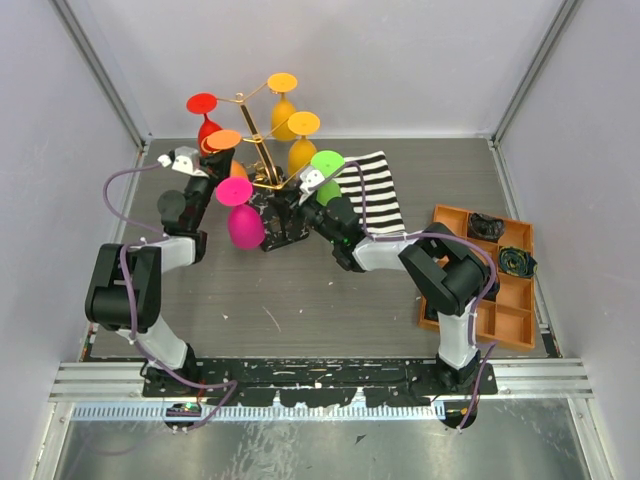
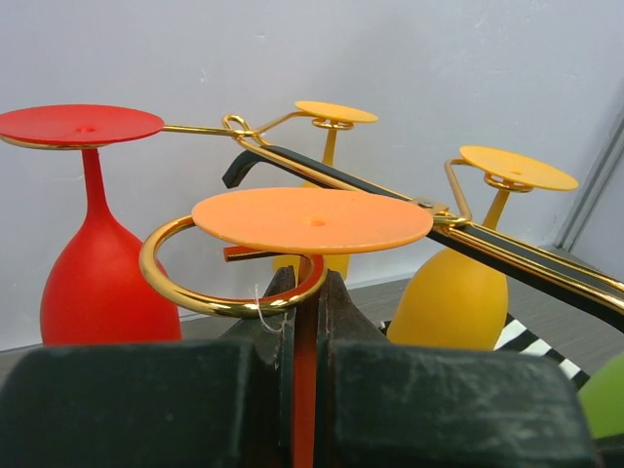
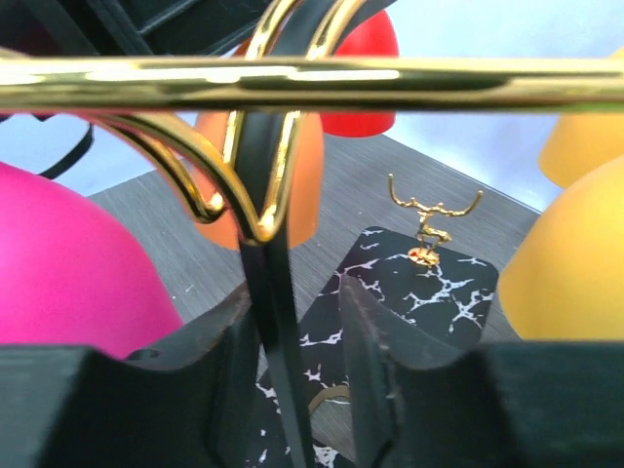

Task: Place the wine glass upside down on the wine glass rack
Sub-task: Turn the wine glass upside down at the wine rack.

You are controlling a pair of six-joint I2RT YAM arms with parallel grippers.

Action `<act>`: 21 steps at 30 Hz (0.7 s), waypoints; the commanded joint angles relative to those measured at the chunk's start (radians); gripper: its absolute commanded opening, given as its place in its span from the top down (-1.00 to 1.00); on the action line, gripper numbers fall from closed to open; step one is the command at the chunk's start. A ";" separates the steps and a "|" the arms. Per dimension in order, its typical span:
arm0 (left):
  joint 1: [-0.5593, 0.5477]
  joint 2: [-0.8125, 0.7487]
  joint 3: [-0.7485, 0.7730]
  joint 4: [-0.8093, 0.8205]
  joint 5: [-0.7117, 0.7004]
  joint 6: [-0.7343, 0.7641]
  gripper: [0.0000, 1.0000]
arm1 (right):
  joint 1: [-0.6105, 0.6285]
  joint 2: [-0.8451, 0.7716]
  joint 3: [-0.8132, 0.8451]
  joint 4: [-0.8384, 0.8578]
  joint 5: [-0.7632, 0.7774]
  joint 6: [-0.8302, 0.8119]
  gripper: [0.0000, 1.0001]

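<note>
The wine glass rack [image 1: 262, 150] is a gold wire stand on a black marbled base [image 3: 429, 283]. Red [image 2: 93, 283], yellow [image 2: 453, 297], pink [image 3: 68, 273] and green [image 1: 325, 175] glasses hang upside down from its arms. My left gripper [image 2: 305, 283] is shut on the stem of an upside-down orange wine glass [image 2: 312, 219]. That glass's foot sits just above a gold ring arm [image 2: 195, 292]. My right gripper [image 3: 299, 292] straddles the rack's black post [image 3: 278, 322]. The post lies against one finger, and a gap shows to the other.
A black-and-white striped cloth [image 1: 378, 190] lies behind the right arm. An orange compartment tray [image 1: 470, 290] with black parts sits at the right. Grey walls close in the back and both sides.
</note>
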 commanded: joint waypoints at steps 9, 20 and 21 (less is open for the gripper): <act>-0.005 0.069 0.067 0.086 -0.150 0.063 1.00 | -0.009 0.027 0.052 0.135 0.040 -0.032 0.68; -0.021 0.068 0.052 0.086 -0.278 0.147 1.00 | -0.010 0.016 0.037 0.164 0.062 -0.036 0.83; -0.021 0.064 0.049 0.086 -0.295 0.151 1.00 | -0.008 0.016 0.038 0.163 0.062 -0.036 0.84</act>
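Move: The left hand, holding the upturned orange wine glass by its stem, has the wine glass rack's gold ring about 1 cm ahead, 2 cm left and 3 cm above. From it the red glass hangs some 9 cm ahead, 5 left, 3 lower; the pink glass 11 back, 2 right, 6 lower. The rack's post stands between the right hand's open fingers, 1 cm left, with the near yellow glass 10 ahead, 2 right, 3 higher. Left hand eases the orange glass's stem about 3 cm forward-left into the ring; right fingers pinch the post. ##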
